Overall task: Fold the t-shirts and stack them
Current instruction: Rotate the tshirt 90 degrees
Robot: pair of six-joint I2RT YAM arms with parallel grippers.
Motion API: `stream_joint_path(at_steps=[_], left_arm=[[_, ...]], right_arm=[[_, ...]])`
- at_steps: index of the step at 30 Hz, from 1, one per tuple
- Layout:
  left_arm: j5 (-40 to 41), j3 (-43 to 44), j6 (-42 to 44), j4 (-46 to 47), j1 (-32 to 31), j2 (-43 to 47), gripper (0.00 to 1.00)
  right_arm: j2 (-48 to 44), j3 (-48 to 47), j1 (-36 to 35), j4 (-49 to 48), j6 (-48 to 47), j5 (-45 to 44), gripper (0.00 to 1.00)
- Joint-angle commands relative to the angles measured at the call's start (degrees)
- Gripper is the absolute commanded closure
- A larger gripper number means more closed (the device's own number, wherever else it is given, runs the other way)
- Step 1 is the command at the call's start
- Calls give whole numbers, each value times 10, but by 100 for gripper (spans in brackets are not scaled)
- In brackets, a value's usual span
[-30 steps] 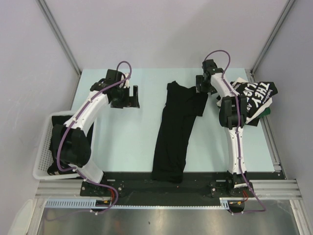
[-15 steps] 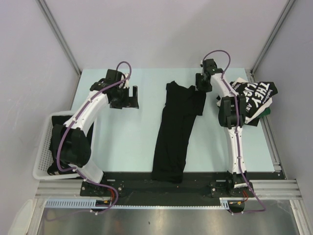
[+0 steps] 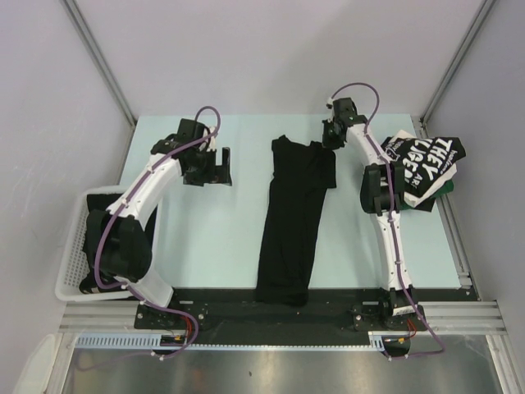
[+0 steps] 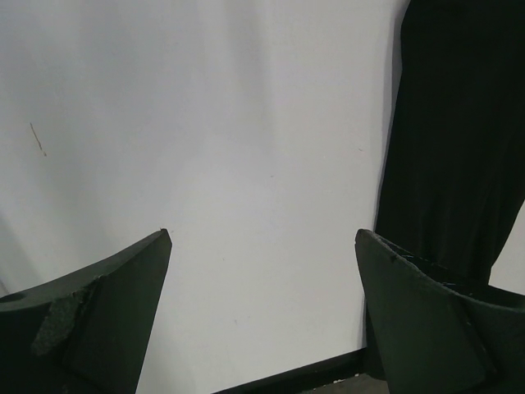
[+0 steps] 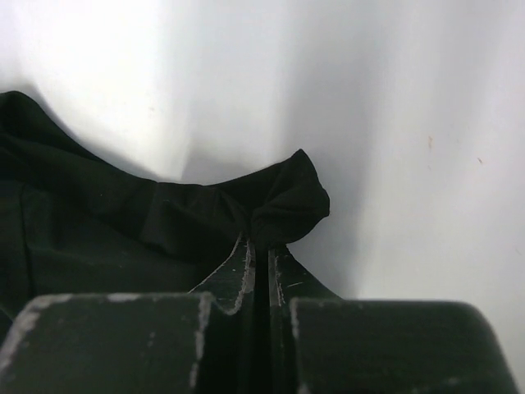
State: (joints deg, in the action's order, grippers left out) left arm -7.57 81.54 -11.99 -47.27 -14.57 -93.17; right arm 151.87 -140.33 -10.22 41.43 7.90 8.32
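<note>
A black t-shirt (image 3: 291,222) lies folded lengthwise down the middle of the table. My right gripper (image 3: 328,141) is at its far right corner, shut on a bunched tip of the black cloth (image 5: 283,201); the right wrist view shows both fingers (image 5: 261,242) pressed together on it. My left gripper (image 3: 221,164) hovers over bare table left of the shirt, open and empty (image 4: 262,234), with the shirt's edge (image 4: 459,148) to its right. A second black t-shirt with white block lettering (image 3: 426,160) lies crumpled at the right edge.
A white mesh basket (image 3: 70,263) with dark cloth in it hangs at the table's left edge. Something green (image 3: 447,189) peeks out under the lettered shirt. A black strip (image 3: 328,300) runs along the near edge by the arm bases.
The right gripper moved left, drawing the sleeve flap inward, and closed on the shirt's far right corner. The left arm stayed put.
</note>
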Motion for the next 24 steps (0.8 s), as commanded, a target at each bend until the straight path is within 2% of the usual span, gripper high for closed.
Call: stream_joint_path(at_steps=[1,13,24], left_arm=[[7,-18,1,2,-5,47,1],[-6,-106,-6,36,-20,92,1],[-16,-155,-11,52,-24,125,0]], right_arm=[[49,-7,-21,-42,2,33,100],[61,-43,-22,-279,31,38,100],[89,-66,-22,-388,41,7,100]])
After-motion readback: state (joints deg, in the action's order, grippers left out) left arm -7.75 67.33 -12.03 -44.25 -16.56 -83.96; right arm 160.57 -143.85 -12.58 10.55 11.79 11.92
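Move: The right gripper already pinches the black t-shirt's far right corner just above the table; the table's far edge lies about 16 cm straight ahead of it, the shirt's far left corner some 16 cm left and 3 cm farther out, the shirt stack about 30 cm right and 12 cm back. From the open left gripper, the shirt's near end is about 23 cm back, 15 cm right and 14 cm below; the basket is some 32 cm left and 12 cm back. Keep the right fingers shut on the shirt's corner and drag it forward about 9 cm and left about 6 cm towards the table's far edge, barely rising, while tipping the fingers up some 25 degrees to point more forward. Meanwhile bring the wide-open left gripper back about 5 cm and down 2 to 3 cm, towards the shirt's near end, touching nothing. ##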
